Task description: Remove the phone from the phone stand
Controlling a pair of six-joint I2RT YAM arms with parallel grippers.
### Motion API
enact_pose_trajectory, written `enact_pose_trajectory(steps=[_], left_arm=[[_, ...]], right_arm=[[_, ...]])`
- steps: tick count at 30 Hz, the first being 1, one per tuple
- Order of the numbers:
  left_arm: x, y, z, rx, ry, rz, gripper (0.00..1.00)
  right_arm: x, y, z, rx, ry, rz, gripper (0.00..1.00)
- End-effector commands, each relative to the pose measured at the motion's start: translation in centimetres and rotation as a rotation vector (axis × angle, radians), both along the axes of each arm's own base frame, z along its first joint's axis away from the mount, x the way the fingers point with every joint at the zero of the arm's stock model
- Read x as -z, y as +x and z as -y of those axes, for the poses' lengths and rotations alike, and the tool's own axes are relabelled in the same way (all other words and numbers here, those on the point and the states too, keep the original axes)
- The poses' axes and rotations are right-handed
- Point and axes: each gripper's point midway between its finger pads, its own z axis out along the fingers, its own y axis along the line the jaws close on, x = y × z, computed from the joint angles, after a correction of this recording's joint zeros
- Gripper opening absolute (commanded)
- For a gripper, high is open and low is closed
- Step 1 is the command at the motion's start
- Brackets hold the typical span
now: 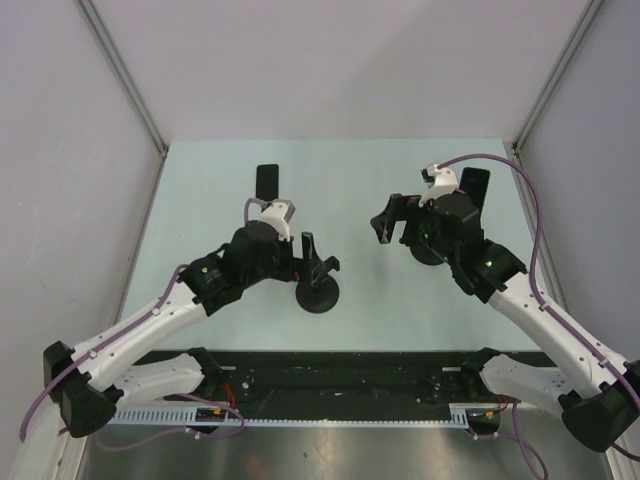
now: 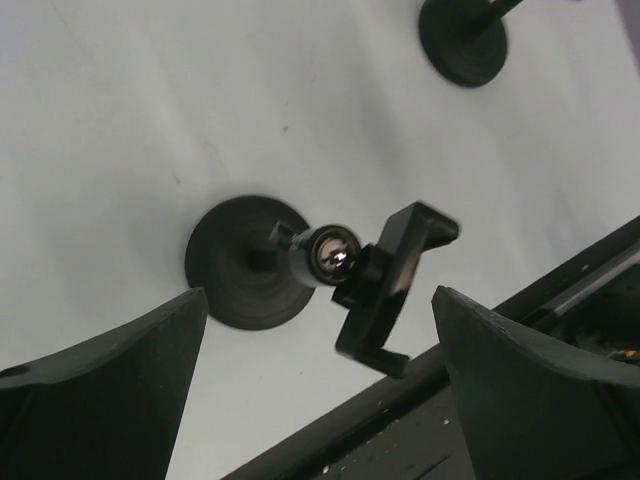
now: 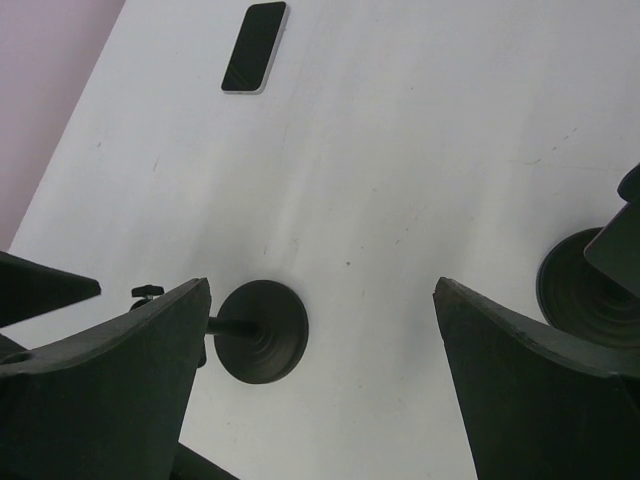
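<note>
A black phone (image 1: 266, 182) lies flat on the table at the back left; it also shows in the right wrist view (image 3: 254, 47). A second dark phone (image 1: 476, 190) rests up in a stand at the right, partly hidden by the right arm. A black phone stand (image 1: 318, 294) with a round base stands mid-table, and its cradle (image 2: 393, 290) holds nothing. My left gripper (image 1: 318, 262) hangs open over this stand (image 2: 245, 262). My right gripper (image 1: 392, 222) is open and empty above the table (image 3: 322, 283).
A second round-based stand (image 1: 430, 250) sits under my right wrist; it also shows in the left wrist view (image 2: 462, 40) and the right wrist view (image 3: 588, 288). The black base rail (image 1: 340, 375) runs along the near edge. Grey walls enclose the table.
</note>
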Motion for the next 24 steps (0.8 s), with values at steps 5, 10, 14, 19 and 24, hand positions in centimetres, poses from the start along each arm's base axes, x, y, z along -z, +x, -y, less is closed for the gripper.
enact_pose_trajectory(steps=[5,10,14,19,24], left_arm=[[4.1,-0.6,-1.1,-0.073,0.149,-0.044,1.0],[4.9,-0.7,-1.8,-0.076,0.201,-0.044,0.91],[4.4,-0.4,-2.9,-0.101,0.238,-0.018,0.69],[4.7,-0.4,-3.0,-0.103,0.259,-0.024,0.55],[3.8,0.3,-3.2,-0.119,0.27,0.011,0.25]], right_arm=[[-0.9,0.6,-0.5,0.008,0.053,0.021,0.99],[-0.9,0.5,-0.5,0.01,0.059,0.018,0.99],[-0.9,0.5,-0.4,0.014,0.055,0.017,0.99],[-1.0,0.5,-0.6,0.006,0.062,0.017,0.98],[-0.9,0.5,-0.6,0.009,0.063,0.014,0.98]])
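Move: The empty phone stand's clamp lies about 4 cm to the left hand's right, 1 cm back and 5 cm below. From this hand, the removed phone lies roughly 28 cm ahead, 11 cm left and 16 cm down; the second stand is about 14 cm ahead, 35 cm right and 12 cm down. From the right hand, the clamp is around 17 cm left, 7 cm back and 11 cm below. The left hand sinks about 5 cm, edging left, and closes its wide-open fingers onto the empty clamp's end. ##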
